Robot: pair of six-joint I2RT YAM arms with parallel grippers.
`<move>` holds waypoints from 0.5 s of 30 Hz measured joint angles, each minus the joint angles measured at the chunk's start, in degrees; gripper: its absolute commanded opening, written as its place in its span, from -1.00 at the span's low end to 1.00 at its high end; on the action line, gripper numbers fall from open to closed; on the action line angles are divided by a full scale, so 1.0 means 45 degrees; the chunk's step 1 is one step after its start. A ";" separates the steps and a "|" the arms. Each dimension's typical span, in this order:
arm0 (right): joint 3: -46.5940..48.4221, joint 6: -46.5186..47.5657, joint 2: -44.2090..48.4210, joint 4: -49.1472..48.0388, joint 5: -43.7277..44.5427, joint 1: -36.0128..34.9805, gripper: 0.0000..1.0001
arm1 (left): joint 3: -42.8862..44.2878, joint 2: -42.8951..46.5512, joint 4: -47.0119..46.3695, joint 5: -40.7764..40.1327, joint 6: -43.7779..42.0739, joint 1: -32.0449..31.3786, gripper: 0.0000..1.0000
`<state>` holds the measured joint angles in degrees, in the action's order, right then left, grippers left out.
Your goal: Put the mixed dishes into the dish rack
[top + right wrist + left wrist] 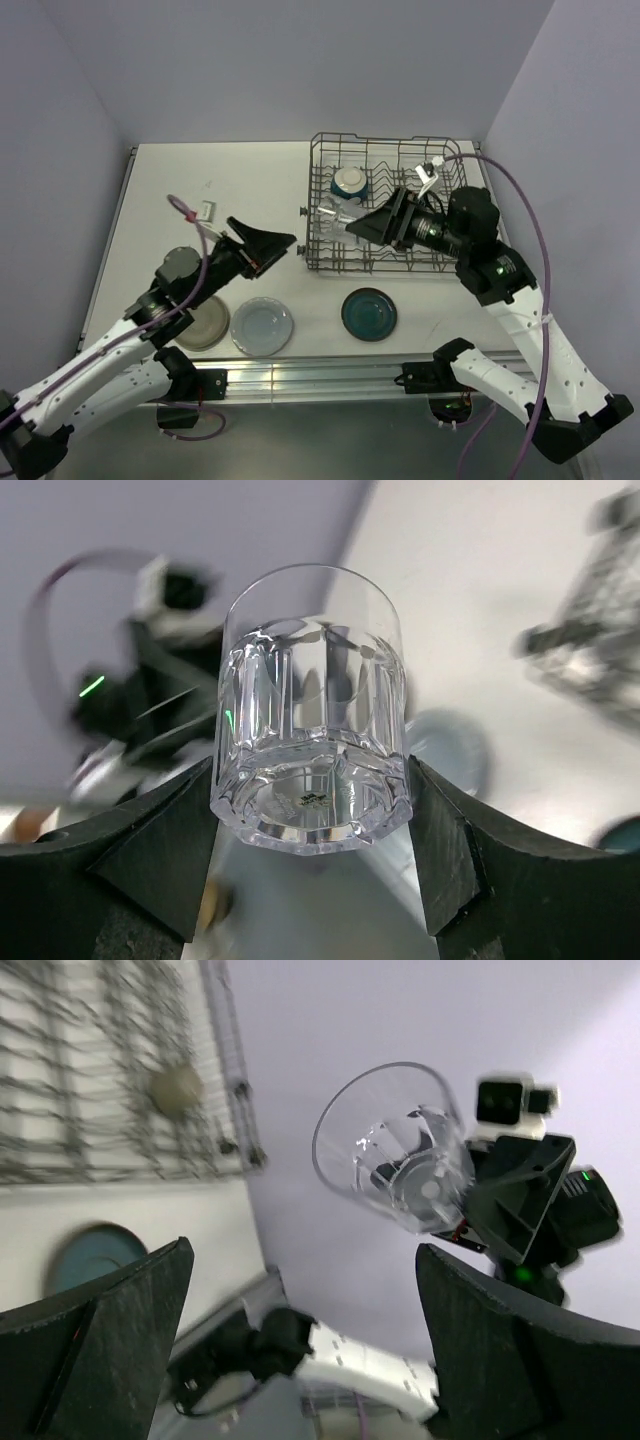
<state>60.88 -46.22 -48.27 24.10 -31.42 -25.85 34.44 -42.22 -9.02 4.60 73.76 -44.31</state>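
My right gripper (310, 815) is shut on the base of the clear drinking glass (315, 730), holding it on its side. In the top view the glass (334, 218) hangs over the left part of the dish rack (390, 140), in the right gripper (354, 228). My left gripper (283, 247) stands open just left of the rack, nothing between its fingers (120, 1330); the glass's mouth (400, 1155) faces it from a distance. The cream-inside bowl (350, 182) sits in the rack. On the table lie the grey-beige plate (203, 325), pale blue plate (262, 325) and dark teal plate (368, 313).
A round grey-brown thing (178, 1086) shows blurred among the rack's wires. A small white piece sits on the left arm by its gripper. The metal rail (300, 375) runs along the table's near edge. Walls close in the back and both sides.
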 measured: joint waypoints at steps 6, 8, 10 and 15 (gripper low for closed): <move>0.4449 0.1870 -0.3405 0.4376 0.6125 0.0491 -1.00 | 0.2093 0.1394 0.4600 -0.3487 -0.1394 0.0029 0.88; 0.5795 0.2331 -0.4872 0.5353 0.8034 0.0996 -1.00 | 0.2307 0.1064 0.5260 -0.3818 -0.1802 0.0029 0.74; 0.6722 0.2735 -0.6071 0.6028 0.9224 0.1608 -1.00 | 0.2147 0.0583 0.5508 -0.3813 -0.2093 0.0029 0.58; 0.9219 0.3643 -0.9190 0.7592 1.0292 0.3594 -1.00 | 0.0976 -0.1205 0.5493 -0.3172 -0.2710 -0.0180 0.37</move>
<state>102.37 -29.82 -89.62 58.26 14.90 -9.67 38.83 -47.64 15.70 -9.67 61.56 -45.12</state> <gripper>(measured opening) 0.753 0.718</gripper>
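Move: The clear glass is held in the right hand; its free spot in the rack's right far part lies roughly 21 cm ahead, 20 cm right and 16 cm below. The grey mug stands 11 cm ahead and 21 cm right, the teal bowl 25 cm ahead and 1 cm right, both some 18 cm lower. From the empty left hand the clear plate lies 14 cm back, 9 cm left and 23 cm down; the teal plate is 10 cm back, 20 cm right. The glass, still gripped by the right hand, is swung fast across the rack about 20 cm forward and 18 cm right, sinking more steeply towards the end, while the wrist turns clockwise and tips the fingers from near level to some 45 degrees down. The open left hand backs off left, then sinks about 10 cm net towards the clear plate, tilting its fingers down and narrowing them part-way. ##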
